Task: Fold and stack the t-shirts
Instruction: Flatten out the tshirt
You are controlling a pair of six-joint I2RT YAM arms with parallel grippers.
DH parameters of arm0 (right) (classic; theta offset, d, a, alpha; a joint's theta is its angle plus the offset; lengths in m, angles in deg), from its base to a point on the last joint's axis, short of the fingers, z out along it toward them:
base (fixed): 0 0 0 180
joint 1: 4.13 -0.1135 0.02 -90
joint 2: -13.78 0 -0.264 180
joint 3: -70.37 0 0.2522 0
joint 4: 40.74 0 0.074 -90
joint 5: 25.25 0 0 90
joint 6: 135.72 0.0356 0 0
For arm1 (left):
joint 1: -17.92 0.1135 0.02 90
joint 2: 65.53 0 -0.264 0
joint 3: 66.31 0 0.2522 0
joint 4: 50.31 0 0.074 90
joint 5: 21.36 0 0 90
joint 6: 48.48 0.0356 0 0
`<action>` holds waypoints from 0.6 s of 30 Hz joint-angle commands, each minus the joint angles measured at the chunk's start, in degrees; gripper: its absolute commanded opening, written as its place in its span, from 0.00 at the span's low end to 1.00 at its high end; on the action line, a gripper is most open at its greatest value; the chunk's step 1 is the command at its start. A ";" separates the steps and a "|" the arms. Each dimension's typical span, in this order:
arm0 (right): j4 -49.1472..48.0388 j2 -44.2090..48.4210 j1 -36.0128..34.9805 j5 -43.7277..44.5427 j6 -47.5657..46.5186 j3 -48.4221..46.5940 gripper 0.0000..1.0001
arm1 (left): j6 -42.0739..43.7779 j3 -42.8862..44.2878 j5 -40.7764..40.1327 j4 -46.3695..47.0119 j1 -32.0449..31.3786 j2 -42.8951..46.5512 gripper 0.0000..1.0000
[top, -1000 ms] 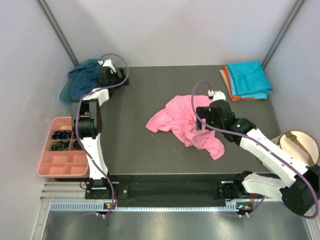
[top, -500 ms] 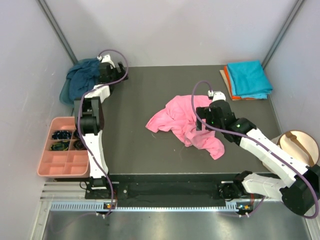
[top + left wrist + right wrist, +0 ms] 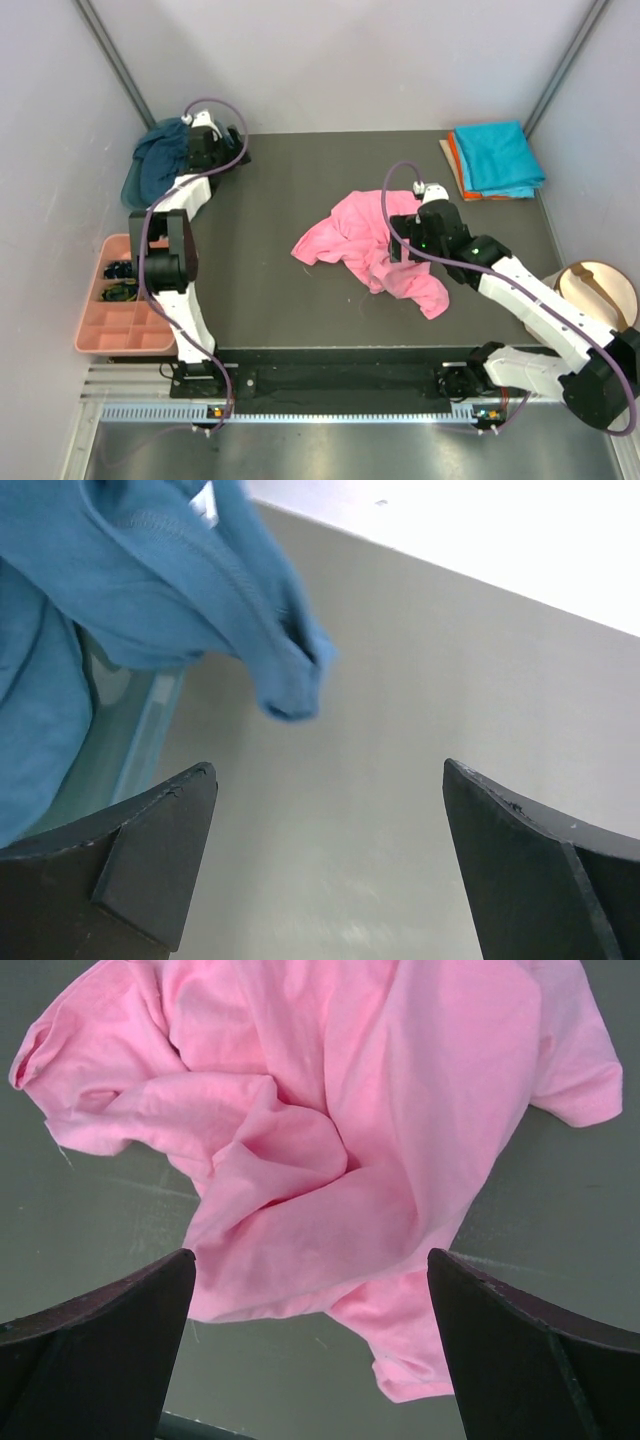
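A bright pink t-shirt [image 3: 362, 243] lies crumpled in the middle of the dark table. My right gripper [image 3: 404, 246] hovers over its right side; in the right wrist view the shirt [image 3: 330, 1130] fills the space ahead of the right gripper [image 3: 310, 1255], which is open and empty. A dark navy blue t-shirt [image 3: 160, 163] is heaped at the back left. My left gripper [image 3: 197, 140] is beside it, open and empty [image 3: 328, 768], with the blue cloth [image 3: 150, 580] hanging at upper left. A folded turquoise t-shirt [image 3: 497, 157] rests on an orange one [image 3: 455, 162] at back right.
The navy shirt sits in a teal basin [image 3: 130, 730] against the left wall. A salmon compartment tray [image 3: 120, 325] holding small dark items stands off the table's left edge. A round tan object [image 3: 597, 290] is at the right edge. Walls enclose three sides.
My left arm has swung leftward and back, bringing its gripper closer to the navy shirt. The right arm and the pink shirt have not moved.
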 commanded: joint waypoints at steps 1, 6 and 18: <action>-3.16 -0.28 -0.02 -1.90 0.21 0.33 0.99 | 0.08 -3.90 -1.73 -3.03 -3.80 10.37 0.99; -3.78 -0.80 -0.02 -1.55 0.04 0.33 0.99 | 2.27 -10.05 -6.11 -4.36 -10.28 18.02 0.99; -3.08 -0.10 0.07 0.39 2.14 1.29 0.99 | -0.71 -27.01 -13.94 -2.52 -27.97 27.70 0.99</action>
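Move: Off to the right of the empty left hand lies the pink t-shirt, its middle about 41 cm right, 24 cm back and 14 cm lower; its left corner is nearer, some 17 cm right and 22 cm back. The blue basket with the denim-blue cloth stands roughly 13 cm to the left of this hand, level with it in depth and about 8 cm lower. From the right hand, the t-shirt's middle is about 11 cm left, 8 cm ahead and 15 cm below. Leaving the blue basket, the open left hand sweeps about 18 cm right and 16 cm back towards the t-shirt's left side, arching up some 6 cm and then sinking nearly to its starting height beside the cloth. It speeds up on the way and swings its fingers clockwise towards the shirt, without gripping anything. The open right hand stays above the shirt. ##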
